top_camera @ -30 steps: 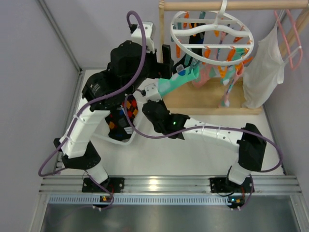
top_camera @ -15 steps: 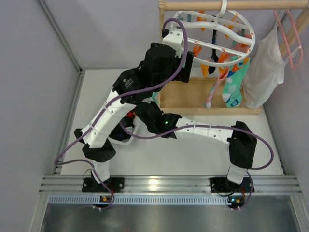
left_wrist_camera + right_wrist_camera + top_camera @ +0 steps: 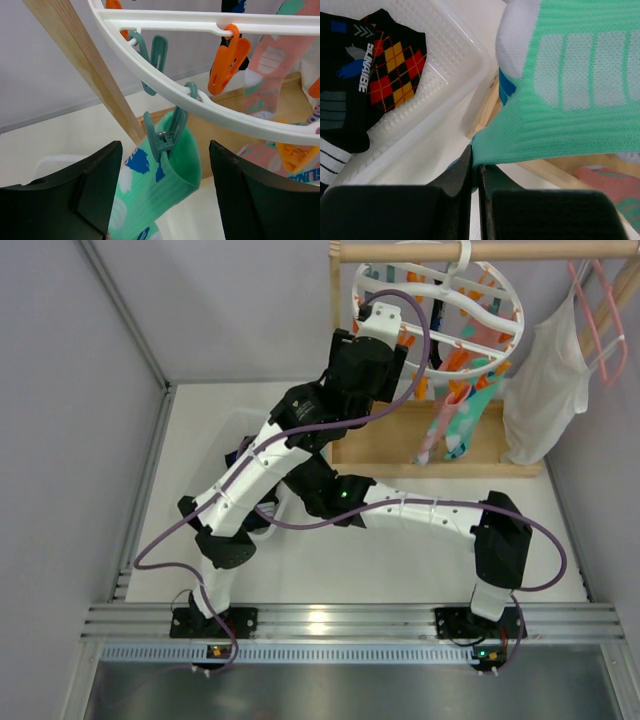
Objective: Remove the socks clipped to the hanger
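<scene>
The white round hanger (image 3: 440, 280) hangs from a wooden rod, with orange and teal clips. In the left wrist view its rim (image 3: 200, 97) crosses above a teal clip (image 3: 165, 132) that pinches the cuff of a teal sock (image 3: 170, 180) with blue patches. My left gripper (image 3: 165, 165) is open, one finger on each side of that cuff. My right gripper (image 3: 476, 165) is shut on the lower edge of the same teal sock (image 3: 570, 100), pulling it taut. Pink and teal socks (image 3: 450, 425) still hang from the ring; a pink one (image 3: 265, 62) shows behind an orange clip (image 3: 227, 60).
A white bin (image 3: 445, 85) at the left holds argyle socks (image 3: 395, 65) and black socks (image 3: 342, 107). A wooden post (image 3: 85, 65) and rack base (image 3: 400, 445) stand by the hanger. A white garment (image 3: 545, 390) on a pink wire hanger (image 3: 590, 320) hangs to the right.
My left arm has swung down and to the right, from over the bin to the hanger's near rim. The ring has tilted and swung. The right arm has barely moved.
</scene>
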### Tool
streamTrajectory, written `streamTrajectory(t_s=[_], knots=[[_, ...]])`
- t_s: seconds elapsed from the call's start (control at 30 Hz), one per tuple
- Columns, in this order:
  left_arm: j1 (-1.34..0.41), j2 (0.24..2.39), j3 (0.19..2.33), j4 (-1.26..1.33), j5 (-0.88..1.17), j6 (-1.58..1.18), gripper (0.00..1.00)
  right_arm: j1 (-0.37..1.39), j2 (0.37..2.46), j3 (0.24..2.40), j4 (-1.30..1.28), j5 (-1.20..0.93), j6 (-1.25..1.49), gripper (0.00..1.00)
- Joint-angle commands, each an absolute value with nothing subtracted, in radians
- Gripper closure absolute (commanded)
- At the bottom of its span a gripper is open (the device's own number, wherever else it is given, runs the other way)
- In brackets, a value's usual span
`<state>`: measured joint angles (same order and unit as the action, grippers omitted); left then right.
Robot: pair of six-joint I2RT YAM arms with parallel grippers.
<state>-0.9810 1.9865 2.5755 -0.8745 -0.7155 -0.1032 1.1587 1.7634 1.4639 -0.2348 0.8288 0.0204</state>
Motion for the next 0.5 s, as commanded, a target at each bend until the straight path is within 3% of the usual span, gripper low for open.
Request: streamTrajectory(t_s=[0.0, 0.23, 0.27, 0.33, 0.37, 0.4, 0.47], knots=[[-0.983, 1.986, 2.571, -0.770, -0.793, -0.052, 0.26, 1.189, 1.749, 1.519, -0.242, 0.807, 0.011, 1.00], [-0.982, 2.003, 2.563, -0.706, -0.828, -0.025, 0.36, 1.206, 1.729, 1.486, -0.233, 0.788, 0.011, 1.00], [-0.982, 2.005, 2.563, -0.693, -0.825, -0.022, 0.45, 1.206, 1.727, 1.482, -0.233, 0.787, 0.011, 1.00], [-0.982, 2.008, 2.563, -0.684, -0.821, -0.021, 0.49, 1.207, 1.723, 1.474, -0.235, 0.787, 0.011, 1.00], [-0.982, 2.008, 2.563, -0.680, -0.816, -0.023, 0.61, 1.207, 1.717, 1.468, -0.233, 0.787, 0.009, 1.00], [-0.982, 2.009, 2.563, -0.675, -0.810, -0.021, 0.66, 1.207, 1.715, 1.457, -0.232, 0.790, 0.009, 1.00], [-0.983, 2.010, 2.563, -0.673, -0.807, -0.028, 0.69, 1.209, 1.700, 1.444, -0.226, 0.788, 0.011, 1.00]])
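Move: The teal clip holding the green sock's rim on the hanger ring sits about 2 cm ahead of the open left hand and roughly 1 cm above it. The sock slants down from it, its middle some 9 cm below and 6 cm left. A dark teal clip is about 8 cm ahead; an orange one 6 cm ahead, 7 cm right. From the right hand, the clip is 8 cm ahead, 13 cm right, 20 cm higher; the basket lies about 13 cm left, 20 cm below. The teal clip's two spread arms are caught between the left fingertips, which close from about three quarters open to a third while the hand eases some 1.5 cm forward onto them, then rises slightly, fingers tipping up about 5 degrees. The right hand keeps its pinch on the green sock's lower part and draws it about 1 cm back and to the left. ##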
